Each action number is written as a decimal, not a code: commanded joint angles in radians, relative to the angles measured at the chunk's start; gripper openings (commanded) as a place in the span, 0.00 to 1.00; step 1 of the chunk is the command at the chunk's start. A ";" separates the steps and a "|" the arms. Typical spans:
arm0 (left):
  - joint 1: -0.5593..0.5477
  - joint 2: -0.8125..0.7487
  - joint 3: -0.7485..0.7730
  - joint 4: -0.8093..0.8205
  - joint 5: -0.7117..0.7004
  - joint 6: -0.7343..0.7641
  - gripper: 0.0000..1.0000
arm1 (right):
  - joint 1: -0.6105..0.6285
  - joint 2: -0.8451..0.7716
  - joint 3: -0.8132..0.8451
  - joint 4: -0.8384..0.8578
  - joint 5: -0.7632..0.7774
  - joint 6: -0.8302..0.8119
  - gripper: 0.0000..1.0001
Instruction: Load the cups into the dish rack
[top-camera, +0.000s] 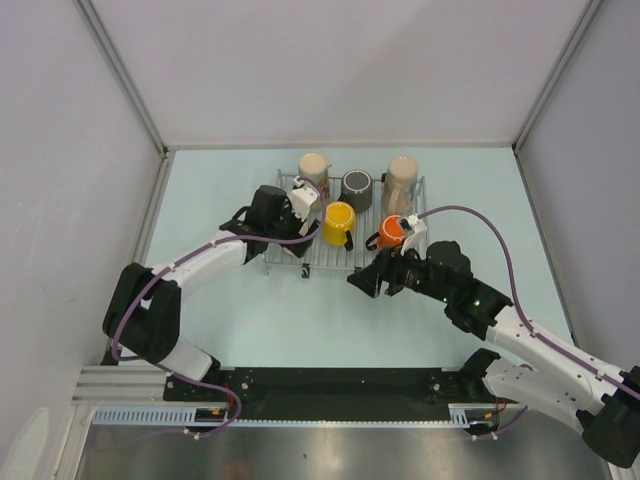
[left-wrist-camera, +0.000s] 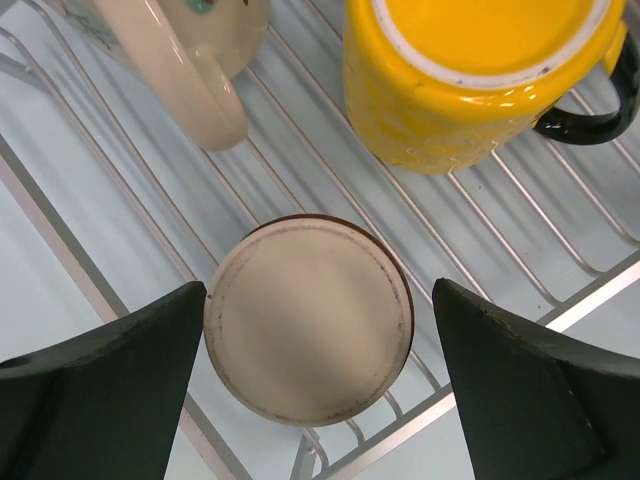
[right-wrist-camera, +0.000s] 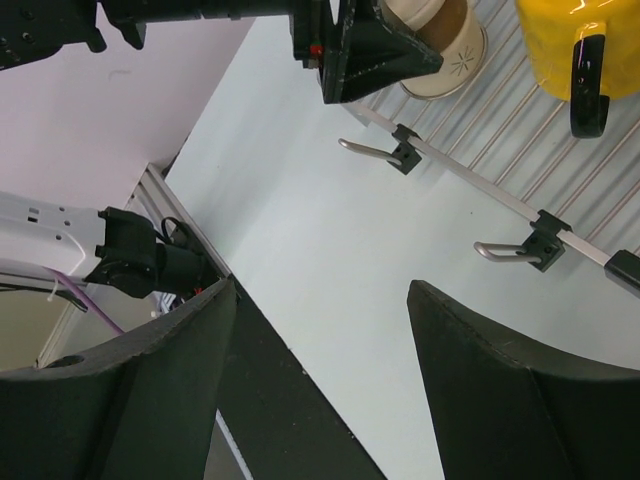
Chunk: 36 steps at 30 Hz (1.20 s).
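Observation:
The dish rack (top-camera: 330, 258) carries a cream cup (top-camera: 313, 168), a dark cup (top-camera: 357, 188), a second cream cup (top-camera: 400, 175), a yellow cup (top-camera: 338, 222) and an orange cup (top-camera: 388, 234). My left gripper (top-camera: 305, 215) hangs over the rack's front left, open. In the left wrist view, my left gripper (left-wrist-camera: 320, 290) straddles an upside-down cup with a cream bottom (left-wrist-camera: 308, 320) standing on the wires (left-wrist-camera: 560, 250); the left finger is at its edge, the right finger apart. My right gripper (top-camera: 362, 282) (right-wrist-camera: 320, 290) is open and empty over the table, just in front of the rack.
The left wrist view also shows a cream handled cup (left-wrist-camera: 190, 70) and the upside-down yellow cup (left-wrist-camera: 470, 70), both close behind the straddled one. The rack's front rail with black clips (right-wrist-camera: 470, 170) lies ahead of my right gripper. White walls enclose the table on three sides.

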<state>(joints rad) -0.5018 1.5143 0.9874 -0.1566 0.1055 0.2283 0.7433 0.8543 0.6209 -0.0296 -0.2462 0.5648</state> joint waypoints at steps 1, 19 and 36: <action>-0.001 0.009 0.011 -0.003 -0.030 -0.001 1.00 | -0.010 0.002 -0.007 0.063 -0.019 -0.022 0.75; 0.003 -0.298 0.022 0.000 -0.081 -0.014 1.00 | -0.032 -0.014 -0.050 0.039 0.111 -0.071 0.92; 0.014 -0.506 -0.167 0.103 -0.101 -0.007 1.00 | 0.048 -0.107 -0.026 -0.113 0.573 -0.079 1.00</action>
<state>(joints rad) -0.4950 1.0222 0.8200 -0.1093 0.0204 0.2279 0.7677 0.7910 0.5701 -0.1410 0.2077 0.4999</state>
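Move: The left hand's open fingers are around the upturned small cup, its middle 1 cm below the hand point; the yellow mug is about 10 cm right and 3 ahead, the floral mug 12 ahead and 4 right. From the right hand the orange mug is some 15 cm ahead, 6 right and 12 down; the yellow mug 19 ahead, 7 left, the small cup 16 ahead, 17 left, both 12 down. The left fingers, already open, come free of the small cup: after a brief settle the hand climbs about 14 cm, easing back and left as its fingers tilt up some 20 degrees, then sinks about 3 cm. The right hand opens wide and swings clockwise, moving right, forward and slightly down towards the orange mug, still touching nothing. ##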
